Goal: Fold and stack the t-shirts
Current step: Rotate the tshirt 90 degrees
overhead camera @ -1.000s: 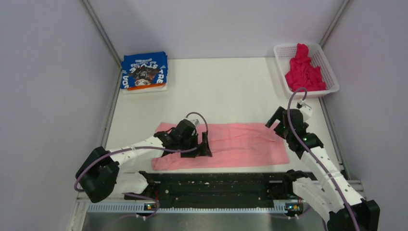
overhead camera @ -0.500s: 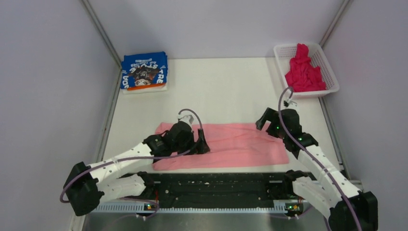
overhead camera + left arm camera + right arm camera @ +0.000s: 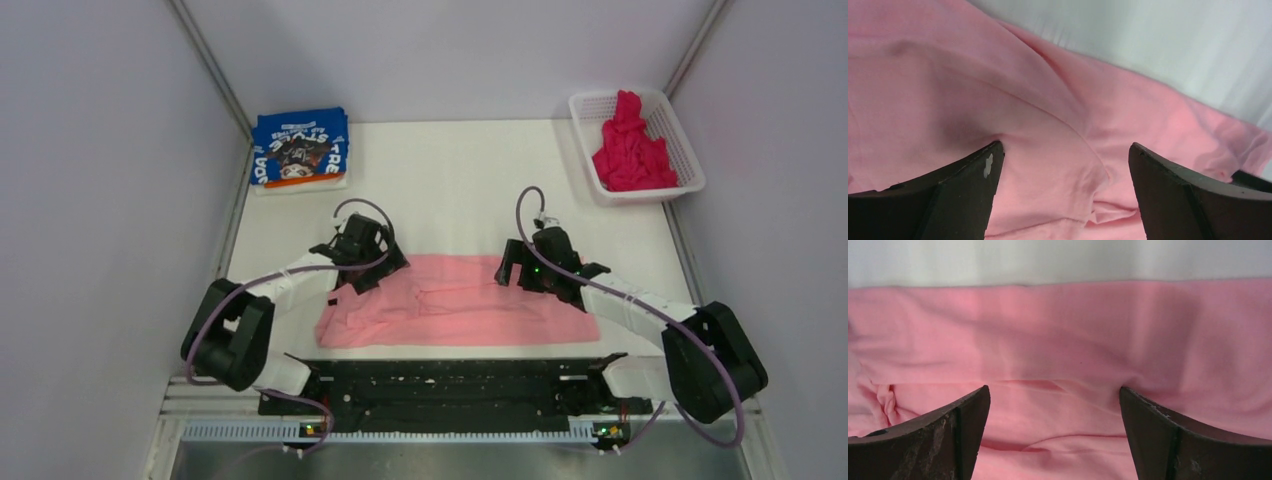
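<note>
The light pink t-shirt (image 3: 455, 310) lies folded into a long band near the table's front edge. My left gripper (image 3: 375, 270) is open, its fingers pressed down on the shirt's far left part; the left wrist view shows pink cloth (image 3: 1063, 145) between the spread fingers. My right gripper (image 3: 515, 268) is open over the shirt's far edge right of centre, with cloth (image 3: 1053, 370) between its fingers too. The blue t-shirt (image 3: 300, 148) with white lettering lies folded at the far left corner. The magenta t-shirt (image 3: 632, 150) is crumpled in the basket.
The white mesh basket (image 3: 590, 110) stands at the far right corner. A black rail (image 3: 450, 385) runs along the near edge between the arm bases. Grey walls close in the left, right and back sides.
Both grippers moved left. The left one went back and left; the right one swung left and lower onto the cloth. The shirt's left end looks more rumpled.
</note>
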### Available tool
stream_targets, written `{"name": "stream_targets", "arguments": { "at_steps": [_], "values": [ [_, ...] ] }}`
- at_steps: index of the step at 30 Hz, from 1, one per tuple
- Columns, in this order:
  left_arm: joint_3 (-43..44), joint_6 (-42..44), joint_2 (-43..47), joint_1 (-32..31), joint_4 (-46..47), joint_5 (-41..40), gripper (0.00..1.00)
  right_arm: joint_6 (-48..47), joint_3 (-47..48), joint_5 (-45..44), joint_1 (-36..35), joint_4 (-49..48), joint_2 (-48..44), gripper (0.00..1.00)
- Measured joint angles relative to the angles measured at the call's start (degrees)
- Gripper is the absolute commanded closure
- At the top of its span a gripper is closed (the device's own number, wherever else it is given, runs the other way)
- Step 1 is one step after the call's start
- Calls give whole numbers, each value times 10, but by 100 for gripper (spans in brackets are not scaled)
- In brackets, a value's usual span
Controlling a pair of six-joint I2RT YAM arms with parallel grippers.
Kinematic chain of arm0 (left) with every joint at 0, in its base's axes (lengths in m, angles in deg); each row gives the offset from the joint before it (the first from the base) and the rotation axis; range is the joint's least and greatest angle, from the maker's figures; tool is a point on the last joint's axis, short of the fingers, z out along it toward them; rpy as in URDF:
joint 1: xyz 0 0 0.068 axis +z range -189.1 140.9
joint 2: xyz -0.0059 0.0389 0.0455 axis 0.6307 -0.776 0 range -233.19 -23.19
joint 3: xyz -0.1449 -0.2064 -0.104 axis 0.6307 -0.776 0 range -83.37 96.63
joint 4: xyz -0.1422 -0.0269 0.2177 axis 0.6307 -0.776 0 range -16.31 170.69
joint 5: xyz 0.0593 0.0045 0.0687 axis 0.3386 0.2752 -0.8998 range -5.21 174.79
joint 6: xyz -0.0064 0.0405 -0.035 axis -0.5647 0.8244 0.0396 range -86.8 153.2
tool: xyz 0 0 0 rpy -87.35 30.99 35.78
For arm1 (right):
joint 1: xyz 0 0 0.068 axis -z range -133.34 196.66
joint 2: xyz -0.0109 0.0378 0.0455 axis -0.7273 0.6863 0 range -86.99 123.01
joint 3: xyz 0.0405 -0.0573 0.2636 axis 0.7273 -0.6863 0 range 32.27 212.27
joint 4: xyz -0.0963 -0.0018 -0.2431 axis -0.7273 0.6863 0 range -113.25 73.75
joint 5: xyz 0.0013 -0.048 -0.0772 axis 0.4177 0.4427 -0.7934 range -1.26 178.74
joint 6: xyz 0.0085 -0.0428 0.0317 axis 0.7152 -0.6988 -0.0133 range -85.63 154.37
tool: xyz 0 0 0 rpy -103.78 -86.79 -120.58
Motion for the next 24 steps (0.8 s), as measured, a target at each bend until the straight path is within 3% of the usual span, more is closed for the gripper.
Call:
{"name": "stream_targets", "arguments": {
  "at_steps": [7, 10, 15, 19, 24],
  "values": [
    [182, 10, -172, 26, -32, -41, 1, 21, -42, 2, -57, -14, -38, 1],
    [332, 22, -289, 37, -54, -53, 1, 32, -65, 13, -93, -12, -70, 1],
    [633, 30, -496, 57, -82, 33, 1, 53, -111, 48, -135, -73, -101, 1],
    [807, -5, -627, 62, -24, 142, 1, 59, -116, 80, -183, -146, -64, 1],
    [1011, -158, -813, 57, 154, 240, 1, 52, -81, 132, -237, -239, 35, 1]
  ]
}}
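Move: Both hands already rest their open fingertips on the pink t-shirt, folded into a long strip lying left to right. Its middle is some 17 cm right and 7 cm back of the left hand, about 13 cm left and 7 cm back of the right hand. The folded stack is roughly 34 cm ahead and 22 cm left of the left hand; the basket is about 36 cm ahead and 32 cm right of the right hand. Fingers open on the t-shirt, left hand drags forward-right some 40 cm, right hand left and back about 17. ##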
